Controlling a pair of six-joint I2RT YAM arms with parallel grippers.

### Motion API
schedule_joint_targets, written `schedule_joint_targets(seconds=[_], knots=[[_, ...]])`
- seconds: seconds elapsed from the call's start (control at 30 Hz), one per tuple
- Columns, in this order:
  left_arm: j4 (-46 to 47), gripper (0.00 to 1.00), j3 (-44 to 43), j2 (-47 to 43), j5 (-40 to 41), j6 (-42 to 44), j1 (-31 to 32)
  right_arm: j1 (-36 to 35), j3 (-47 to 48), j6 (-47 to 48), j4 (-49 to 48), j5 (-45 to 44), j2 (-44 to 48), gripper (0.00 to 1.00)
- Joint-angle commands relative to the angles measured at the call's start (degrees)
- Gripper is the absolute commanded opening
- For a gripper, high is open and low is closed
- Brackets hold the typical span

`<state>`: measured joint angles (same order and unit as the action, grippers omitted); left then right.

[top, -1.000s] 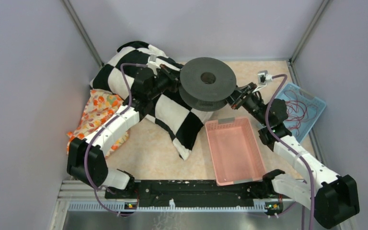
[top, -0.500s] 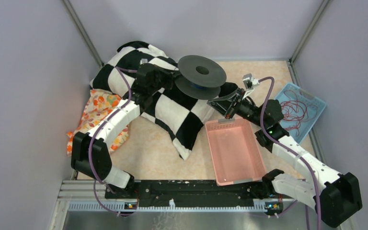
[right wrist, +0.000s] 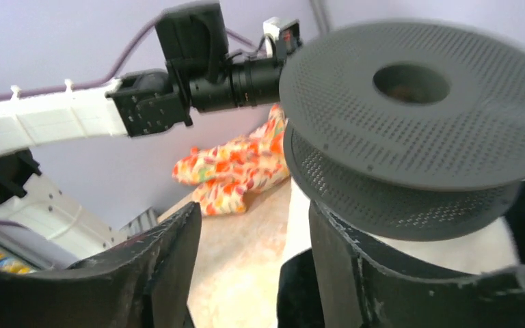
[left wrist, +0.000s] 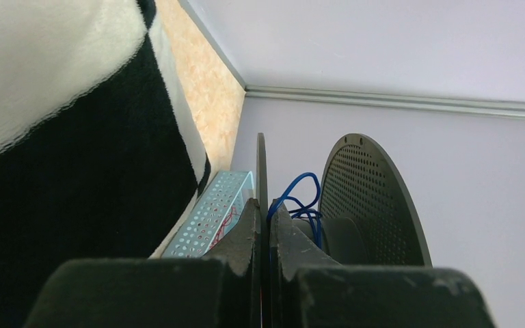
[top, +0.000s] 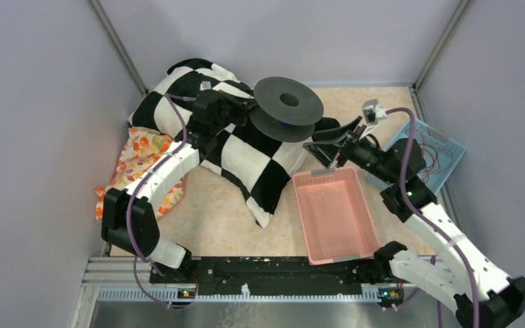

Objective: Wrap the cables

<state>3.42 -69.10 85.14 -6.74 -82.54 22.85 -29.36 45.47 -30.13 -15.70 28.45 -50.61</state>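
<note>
A dark grey perforated spool (top: 288,108) hangs above the black-and-white checked pillow (top: 246,160). My left gripper (top: 248,117) is shut on the edge of one flange (left wrist: 262,171), fingers (left wrist: 246,229) pinching the thin disc. A thin blue cable (left wrist: 302,197) loops loosely round the spool's hub between the flanges. My right gripper (top: 325,145) stands open just right of the spool, with nothing between its fingers (right wrist: 178,239). In the right wrist view the spool (right wrist: 410,102) sits up and right of the jaws.
A pink tray (top: 366,225) lies at front centre. A blue perforated basket (top: 451,147) holding red wires sits at the right wall. A floral cloth (top: 140,157) lies left of the pillow. Enclosure walls close in on three sides.
The spool has tipped flatter and shifted left with the left gripper. My right gripper has opened and drawn back, away from the spool's edge.
</note>
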Motion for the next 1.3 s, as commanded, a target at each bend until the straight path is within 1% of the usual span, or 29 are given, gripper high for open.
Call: schedule_joint_targets(seconds=[0.0, 0.03, 0.1, 0.2, 0.27, 0.37, 0.43, 0.5, 0.6, 0.67, 0.73, 0.77, 0.83, 0.93, 1.0, 1.2, 1.27], knots=[[11.03, 0.0, -1.99, -0.78, -5.83, 1.73, -1.28, -0.37, 7.29, 10.22, 16.91, -13.7, 10.02, 0.68], [12.64, 0.0, -2.37, -0.1, -8.02, 2.07, -1.68, -0.34, 7.83, 11.39, 19.41, -17.66, 11.87, 0.75], [14.26, 0.0, -4.69, 1.98, -13.18, 2.97, -2.54, -0.28, 9.33, 13.67, 24.54, -26.02, 14.4, 0.83], [14.71, 0.0, -8.77, 5.81, -20.74, 4.23, -2.99, -0.28, 12.38, 14.94, 34.0, -39.01, 14.56, 0.87], [17.99, 0.0, -10.42, 8.67, -25.55, 4.24, -3.03, -0.26, 14.86, 14.87, 38.67, -43.53, 13.35, 0.88], [21.89, 0.0, -13.53, 12.36, -31.17, 3.84, -2.81, 0.22, 16.34, 12.64, 42.41, -48.56, 12.65, 0.89], [22.17, 0.0, -16.54, 14.82, -33.67, 5.17, -2.27, 0.91, 17.02, 11.47, 43.67, -49.48, 12.53, 0.9], [21.48, 0.0, -20.09, 17.13, -35.53, 6.98, -1.31, 1.96, 18.07, 11.01, 44.84, -48.61, 12.19, 0.91], [20.87, 0.0, -25.03, 20.42, -37.56, 8.75, 0.49, 4.83, 21.39, 11.52, 48.34, -44.09, 9.87, 0.95], [20.74, 0.0, -28.55, 22.92, -39.02, 9.93, 1.82, 7.98, 23.86, 11.72, 50.38, -40.35, 8.26, 0.95], [17.21, 0.0, -33.52, 26.48, -39.78, 11.68, 2.99, 10.71, 25.14, 11.59, 50.55, -39.21, 8.05, 0.95], [15.96, 0.0, -36.91, 28.46, -39.99, 12.37, 3.54, 11.66, 25.49, 11.6, 50.0, -39.59, 8.3, 0.95], [16.25, 0.0, -41.01, 32.41, -40.88, 12.27, 4.47, 12.38, 27.3, 11.77, 49.6, -41.22, 8.02, 0.95], [18.36, 0.0, -46.68, 38.74, -42.12, 10.26, 5.64, 12.4, 31.42, 11.81, 50.73, -43.53, 6.89, 0.96], [19.65, 0.0, -50.62, 42.32, -42.46, 9.19, 6.59, 12.4, 32.34, 11.53, 51.03, -46.36, 7.25, 0.96], [22.02, 0.0, -62.28, 51.97, -39.24, 8.1, 10.08, 12.4, 31.5, 11.06, 50.68, -48.64, 10.38, 0.97], [23.53, 0.0, -64.28, 54.48, -37.42, 7.97, 11.19, 12.4, 31.6, 10.89, 51.84, -49.03, 10.62, 0.97]])
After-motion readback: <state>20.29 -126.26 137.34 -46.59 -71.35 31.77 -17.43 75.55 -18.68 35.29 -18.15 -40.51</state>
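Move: My left hand grips the lower flange of the spool, whose middle sits about 10 cm to its right, 2 cm back and 4 cm above. From that hand the blue basket lies some 60 cm right, 3 cm back and 31 cm down, the pink basket 29 cm right and 21 cm back, similarly low. From my right hand the spool is 15 cm ahead and 10 cm left, the blue basket 16 cm ahead, 41 cm right and 33 cm down. I swing the spool to the right with my left hand, about 22 cm towards the blue basket's side, arching up some 6 cm and back down while turning it roughly 50 degrees clockwise, grip kept shut. My right hand, already free, clears the way about 22 cm right, rising, dipping and rising again; it spreads its fingers wide and turns some 60 degrees clockwise to point forward. ##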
